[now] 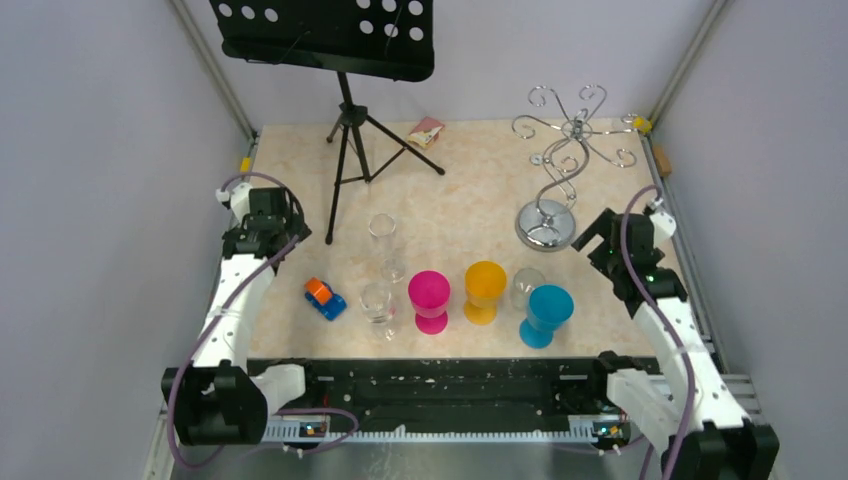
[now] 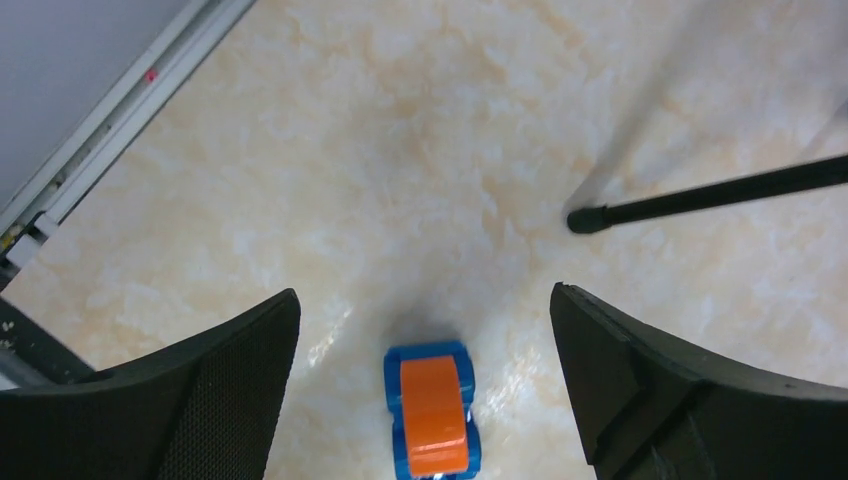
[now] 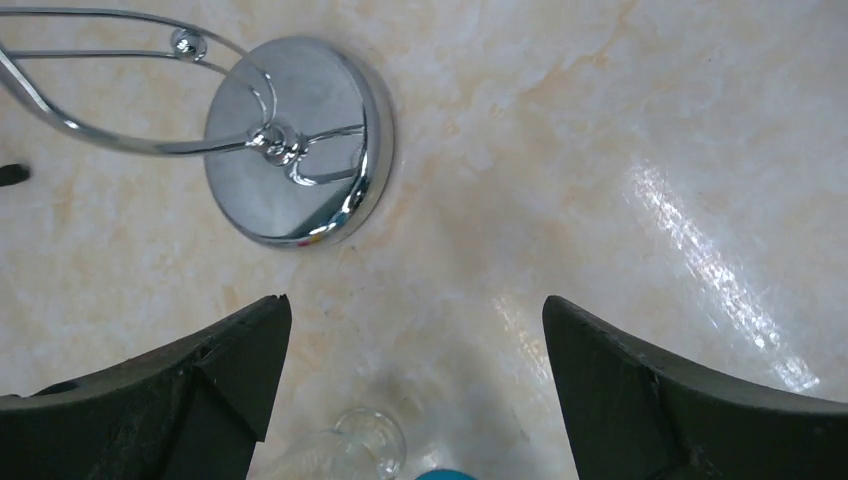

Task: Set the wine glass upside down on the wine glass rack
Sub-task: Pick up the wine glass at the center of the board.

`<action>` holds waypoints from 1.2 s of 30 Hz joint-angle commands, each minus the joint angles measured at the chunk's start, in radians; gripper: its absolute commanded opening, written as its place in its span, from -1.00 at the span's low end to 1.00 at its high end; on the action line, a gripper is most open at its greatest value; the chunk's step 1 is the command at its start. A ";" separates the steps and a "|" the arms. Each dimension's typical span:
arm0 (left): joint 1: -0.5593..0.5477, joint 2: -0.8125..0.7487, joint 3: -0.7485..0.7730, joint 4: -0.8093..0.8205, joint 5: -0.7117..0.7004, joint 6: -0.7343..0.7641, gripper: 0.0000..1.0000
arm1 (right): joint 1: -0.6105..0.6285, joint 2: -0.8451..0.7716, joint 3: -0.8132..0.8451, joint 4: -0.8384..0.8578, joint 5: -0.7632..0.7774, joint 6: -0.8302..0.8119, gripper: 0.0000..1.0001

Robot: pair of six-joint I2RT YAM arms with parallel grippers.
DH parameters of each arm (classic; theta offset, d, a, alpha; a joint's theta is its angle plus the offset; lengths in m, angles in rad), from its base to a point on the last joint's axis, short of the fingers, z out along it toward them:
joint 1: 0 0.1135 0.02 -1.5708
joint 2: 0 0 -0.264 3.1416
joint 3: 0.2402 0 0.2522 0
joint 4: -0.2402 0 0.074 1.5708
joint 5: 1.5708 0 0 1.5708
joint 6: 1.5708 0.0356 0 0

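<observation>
The chrome wine glass rack (image 1: pixel 548 222) stands at the back right, its curled hooks bare; its round base (image 3: pixel 300 140) shows in the right wrist view. Three clear glasses stand mid-table: a tall one (image 1: pixel 383 240), one (image 1: pixel 378 303) near the front, and one (image 1: pixel 527 284) behind the cyan goblet. I cannot tell which is the wine glass. My right gripper (image 1: pixel 603 238) hovers open just right of the rack base, with nothing between its fingers (image 3: pixel 416 300); a clear glass (image 3: pixel 360 450) lies below them. My left gripper (image 1: pixel 262 226) is open at the left edge (image 2: pixel 422 292), empty.
Pink (image 1: pixel 430 300), orange (image 1: pixel 484 290) and cyan (image 1: pixel 547 313) goblets line the front. A blue and orange toy car (image 1: pixel 325 298) (image 2: pixel 432 410) sits under the left gripper. A black tripod music stand (image 1: pixel 350 120) is at the back, one leg (image 2: pixel 700 197) near. A snack packet (image 1: pixel 426 132) lies behind.
</observation>
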 commanded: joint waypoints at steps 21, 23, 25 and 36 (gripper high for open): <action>0.003 -0.234 0.138 -0.163 0.771 0.204 0.96 | 0.010 -0.633 0.024 -0.518 -0.265 0.254 0.97; -0.002 -0.244 0.148 -0.184 0.815 0.209 0.95 | 0.009 -0.631 0.047 -0.519 -0.298 0.233 0.97; -0.006 -0.246 0.154 -0.188 0.864 0.195 0.93 | 0.010 -0.661 0.065 -0.510 -0.333 0.236 0.97; -0.022 -0.168 0.270 -0.190 1.076 0.116 0.87 | 0.010 -0.664 0.102 -0.509 -0.377 0.225 0.97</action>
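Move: Roughly 22 cm to the right of the left hand, about level with it in reach and some 7 cm lower, stands the tall clear wine glass at the board's center. A second clear glass stands about 13 cm nearer the robot than it; the pink goblet lies some 30 cm right and 11 cm back of the hand, the blue toy car 7 cm right and 5 cm back. From the right hand the wine glass is about 38 cm left, level in reach. Swinging right about 16 cm, the empty left hand closes sideways on the central wine glass, slipping back some 5 cm and, from midway, climbing about 11 cm; the wrist turns clockwise until the wide-open fingers point forward-right and down. The right hand, also open, draws back about 14 cm from the rack's base, rising overall with a dip midway, drifting left and levelling its fingers. ##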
